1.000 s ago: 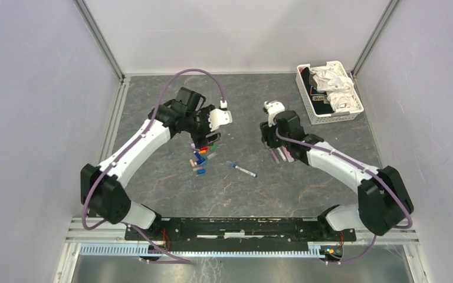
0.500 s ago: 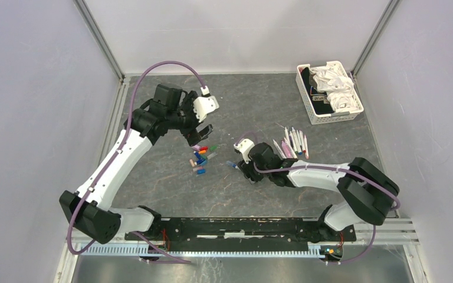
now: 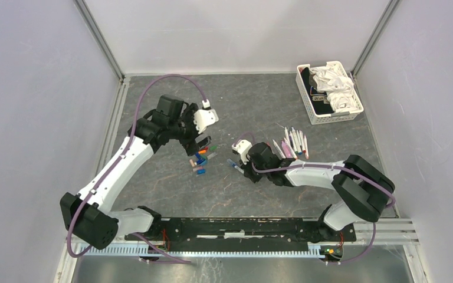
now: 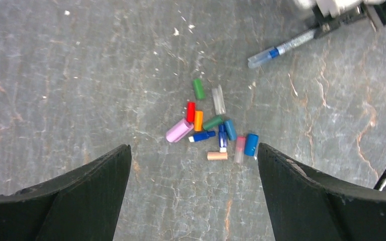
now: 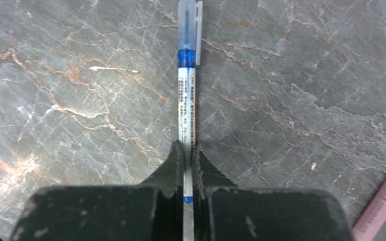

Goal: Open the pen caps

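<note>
Several loose pen caps [image 4: 229,129] in pink, red, orange, green and blue lie in a small heap on the grey mat [image 3: 199,160]. My left gripper [image 4: 193,150] hangs open above the heap's far side, holding nothing [image 3: 202,143]. A white pen [image 5: 186,95] with a clear-blue cap [image 5: 188,30] on its far end lies flat on the mat. My right gripper [image 5: 187,148] is shut on its barrel, low at the mat [image 3: 246,169]. The same pen [image 4: 281,48] shows at the upper right of the left wrist view.
A row of slim pens [image 3: 294,141] lies just behind my right arm; one pink barrel [image 5: 382,201] crosses the right wrist view's corner. A white slotted basket [image 3: 334,118] with crumpled white cloth stands at the back right. Grey walls close in on both sides.
My right arm swung forward from the pen row to the blue-capped pen and its jaws shut on the barrel. My left gripper opened wide and drew back from the heap.
</note>
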`<state>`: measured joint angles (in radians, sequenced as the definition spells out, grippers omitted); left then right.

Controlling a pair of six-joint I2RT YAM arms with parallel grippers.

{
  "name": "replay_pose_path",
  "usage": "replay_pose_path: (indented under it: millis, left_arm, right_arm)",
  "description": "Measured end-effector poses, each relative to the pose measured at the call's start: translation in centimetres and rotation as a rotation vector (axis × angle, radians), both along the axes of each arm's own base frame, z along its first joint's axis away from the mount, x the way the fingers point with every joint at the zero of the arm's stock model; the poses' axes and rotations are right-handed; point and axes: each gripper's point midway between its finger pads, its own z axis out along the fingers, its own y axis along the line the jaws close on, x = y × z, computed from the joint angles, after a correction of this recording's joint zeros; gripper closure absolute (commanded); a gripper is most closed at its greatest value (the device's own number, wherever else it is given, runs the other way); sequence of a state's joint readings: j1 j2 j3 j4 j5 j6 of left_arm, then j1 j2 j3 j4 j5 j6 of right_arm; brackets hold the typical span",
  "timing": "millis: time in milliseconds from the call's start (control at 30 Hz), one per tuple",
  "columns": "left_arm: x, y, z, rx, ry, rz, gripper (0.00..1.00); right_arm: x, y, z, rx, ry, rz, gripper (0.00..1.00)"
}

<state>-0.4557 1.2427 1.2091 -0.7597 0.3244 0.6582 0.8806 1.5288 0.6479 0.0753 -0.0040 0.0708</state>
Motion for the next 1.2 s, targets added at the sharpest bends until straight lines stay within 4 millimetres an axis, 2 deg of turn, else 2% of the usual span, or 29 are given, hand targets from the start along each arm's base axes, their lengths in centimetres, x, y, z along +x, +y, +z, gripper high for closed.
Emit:
replay_pose_path:
  millis: [100, 200, 267, 367, 533, 667, 867, 1000, 1200]
  left_arm:
    - [-0.9, 0.2, -1.8, 0.032, 0.017, -0.051, 0.00]
    - [-1.9, 0.8, -4.5, 0.090, 0.040, -0.116, 0.00]
    - [-2.9, 1.2, -6.2, 0.125, 0.063, -0.172, 0.02]
    - [-4.3, 1.3, -7.4, 0.150, 0.091, -0.258, 0.06]
    - [-6.2, 0.5, -7.1, 0.136, 0.088, -0.399, 0.11]
    - [-7.5, -0.4, -6.5, 0.123, 0.082, -0.496, 0.16]
    - [-8.3, -1.0, -5.8, 0.126, 0.061, -0.576, 0.21]
    - [-9.0, -1.3, -5.9, 0.135, 0.058, -0.620, 0.24]
    - [-10.2, -2.0, -5.9, 0.123, 0.072, -0.672, 0.38]
  right_arm:
    - [-0.5, 0.4, 0.1, 0.029, 0.037, 0.029, 1.00]
    - [-1.4, 1.6, 1.1, 0.105, 0.115, 0.092, 1.00]
    - [-2.0, 2.6, 2.6, 0.186, 0.171, 0.141, 1.00]
    - [-2.4, 3.7, 5.0, 0.299, 0.237, 0.201, 1.00]
    - [-3.5, 5.2, 8.7, 0.458, 0.362, 0.329, 1.00]
    - [-5.0, 6.1, 10.2, 0.525, 0.462, 0.420, 1.00]
    - [-7.0, 6.4, 10.9, 0.576, 0.616, 0.462, 1.00]
    - [-7.2, 6.8, 11.0, 0.594, 0.699, 0.453, 1.00]
    - [-7.3, 7.2, 10.8, 0.606, 0.789, 0.426, 1.00]
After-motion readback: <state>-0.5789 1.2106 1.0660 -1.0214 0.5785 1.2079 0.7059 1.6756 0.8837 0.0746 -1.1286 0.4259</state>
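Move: The right hand already pinches the blue pen on the table. The pen's cap lies about 7 cm to that hand's left and 4 cm ahead, level with it. The open left gripper is some 16 cm left, 7 cm ahead and 20 cm higher. From the left hand the cap lies about 10 cm right, 4 cm back and 20 cm down, and the pile of loose caps 1 cm left, 4 cm back and 21 cm down. Keeping its pinch on the pen's body, the right hand lifts it about 11 cm while going left and back, its wrist swinging round until the fingers point left, nearly level. The left hand comes back some 10 cm and down about 6, dipping slightly lower first, turns clockwise and partly narrows its fingers around the cap end; touch there can't be seen. ##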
